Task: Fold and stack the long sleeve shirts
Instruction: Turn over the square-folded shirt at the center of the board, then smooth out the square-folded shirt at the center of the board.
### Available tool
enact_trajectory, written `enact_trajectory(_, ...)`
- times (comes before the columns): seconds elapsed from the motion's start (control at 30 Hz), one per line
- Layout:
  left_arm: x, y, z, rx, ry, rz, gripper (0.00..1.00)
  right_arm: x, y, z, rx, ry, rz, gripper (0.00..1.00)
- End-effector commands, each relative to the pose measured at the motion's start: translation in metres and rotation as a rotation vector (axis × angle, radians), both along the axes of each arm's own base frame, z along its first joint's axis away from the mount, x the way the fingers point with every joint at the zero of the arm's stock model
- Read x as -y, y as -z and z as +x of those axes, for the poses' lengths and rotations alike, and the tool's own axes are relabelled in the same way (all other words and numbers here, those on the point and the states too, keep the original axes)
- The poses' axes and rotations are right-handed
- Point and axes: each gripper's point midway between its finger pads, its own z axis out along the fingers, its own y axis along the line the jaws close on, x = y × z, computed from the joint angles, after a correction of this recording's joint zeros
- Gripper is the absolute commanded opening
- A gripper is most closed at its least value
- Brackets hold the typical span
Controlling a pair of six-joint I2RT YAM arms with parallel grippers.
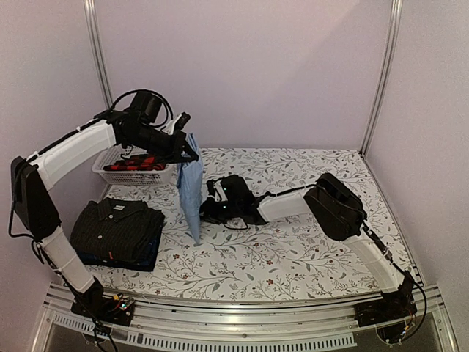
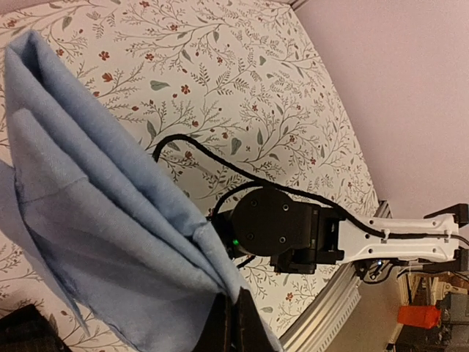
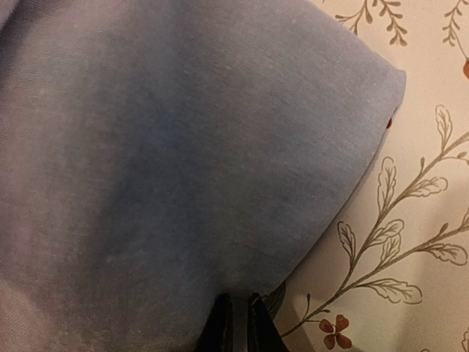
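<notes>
A light blue long sleeve shirt [image 1: 190, 187] hangs folded in a narrow strip above the table. My left gripper [image 1: 192, 150] is shut on its top edge; in the left wrist view the dark fingers [image 2: 233, 304] pinch the blue cloth [image 2: 95, 220]. My right gripper [image 1: 204, 210] sits low beside the shirt's lower end, and its fingertips [image 3: 236, 301] stand almost together on the hem of the blue cloth [image 3: 168, 147]. A black pinstriped shirt [image 1: 117, 224] lies folded at the front left on top of a dark navy one [image 1: 150, 258].
A white lattice basket [image 1: 170, 170] with red and black items stands at the back left, just behind the hanging shirt. The floral tablecloth [image 1: 308, 257] covers the table. The right arm's wrist [image 2: 286, 231] shows below the left camera. A metal rail [image 1: 242, 323] runs along the front.
</notes>
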Motion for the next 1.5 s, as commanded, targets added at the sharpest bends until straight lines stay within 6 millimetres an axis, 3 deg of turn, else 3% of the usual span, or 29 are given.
enact_trajectory(0.0,0.007,-0.004,0.013,0.021,0.021,-0.036,0.0,0.019,0.029,-0.011,-0.032,0.037,-0.075,0.1)
enact_trajectory(0.23,0.007,0.005,0.014,0.009,0.028,-0.026,0.0,0.068,0.018,0.003,-0.001,0.116,-0.137,0.17)
enact_trajectory(0.4,0.013,0.011,0.016,-0.01,0.037,-0.034,0.0,0.098,-0.025,0.015,0.055,0.145,-0.113,0.23)
enact_trajectory(0.47,0.018,0.013,0.018,-0.015,0.042,-0.035,0.0,0.116,-0.041,0.02,0.073,0.172,-0.114,0.24)
enact_trajectory(0.53,0.029,0.018,0.018,-0.027,0.054,-0.041,0.0,0.139,-0.069,0.024,0.109,0.211,-0.113,0.27)
enact_trajectory(0.63,0.06,0.028,0.018,-0.041,0.086,-0.046,0.0,0.185,-0.083,0.026,0.121,0.267,-0.168,0.32)
enact_trajectory(0.7,0.092,0.048,0.018,-0.066,0.113,-0.031,0.0,0.217,-0.091,0.026,0.129,0.31,-0.213,0.35)
enact_trajectory(0.73,0.109,0.055,0.018,-0.069,0.131,-0.03,0.0,0.233,-0.105,0.026,0.148,0.334,-0.221,0.38)
enact_trajectory(0.87,0.189,0.11,0.016,-0.123,0.189,-0.018,0.0,0.289,-0.123,0.013,0.179,0.406,-0.305,0.46)
enact_trajectory(0.9,0.208,0.116,0.018,-0.113,0.19,0.001,0.08,0.303,-0.13,0.011,0.192,0.427,-0.315,0.49)
enact_trajectory(0.93,0.224,0.126,0.017,-0.113,0.194,0.028,0.27,0.313,-0.139,0.008,0.207,0.448,-0.32,0.51)
enact_trajectory(1.0,0.243,0.119,0.024,-0.077,0.18,0.038,0.53,0.326,-0.145,0.001,0.219,0.467,-0.341,0.55)
enact_trajectory(1.07,0.241,0.108,0.031,-0.049,0.152,0.035,0.66,0.329,-0.147,-0.004,0.222,0.46,-0.352,0.59)
enact_trajectory(1.17,0.218,0.092,0.037,-0.007,0.108,0.039,0.73,0.327,-0.137,-0.007,0.2,0.43,-0.368,0.62)
enact_trajectory(1.3,0.166,0.077,0.042,0.006,0.009,0.034,0.73,0.321,-0.118,-0.004,0.171,0.402,-0.392,0.63)
enact_trajectory(1.47,0.101,0.085,0.028,-0.028,-0.082,0.044,0.68,0.302,-0.094,0.001,0.151,0.32,-0.467,0.6)
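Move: From my left hand, which holds the blue shirt up by one edge, the bare patch at the board's center where it will lie is about 17 cm to the right, 1 cm ahead and 25 cm down. The dark shirt stack sits roughly 29 cm left of this hand, 9 cm back and 22 cm down; the basket 22 cm left, 20 cm ahead, 19 cm down. My right fingertips are at the shirt's low part: its middle is 3 cm left, level fore-and-aft, and 9 cm up. I carry the held edge over to the right with my left hand, slowly at first and then in a quick sweep of about 25 cm, sinking some 16 cm, and open the fingers to let the shirt go near the end; that hand then starts back left and up. My right hand draws out to the right ahead of the falling cloth, some 32 cm, opening, rising and then dipping, its wrist turning clockwise. ##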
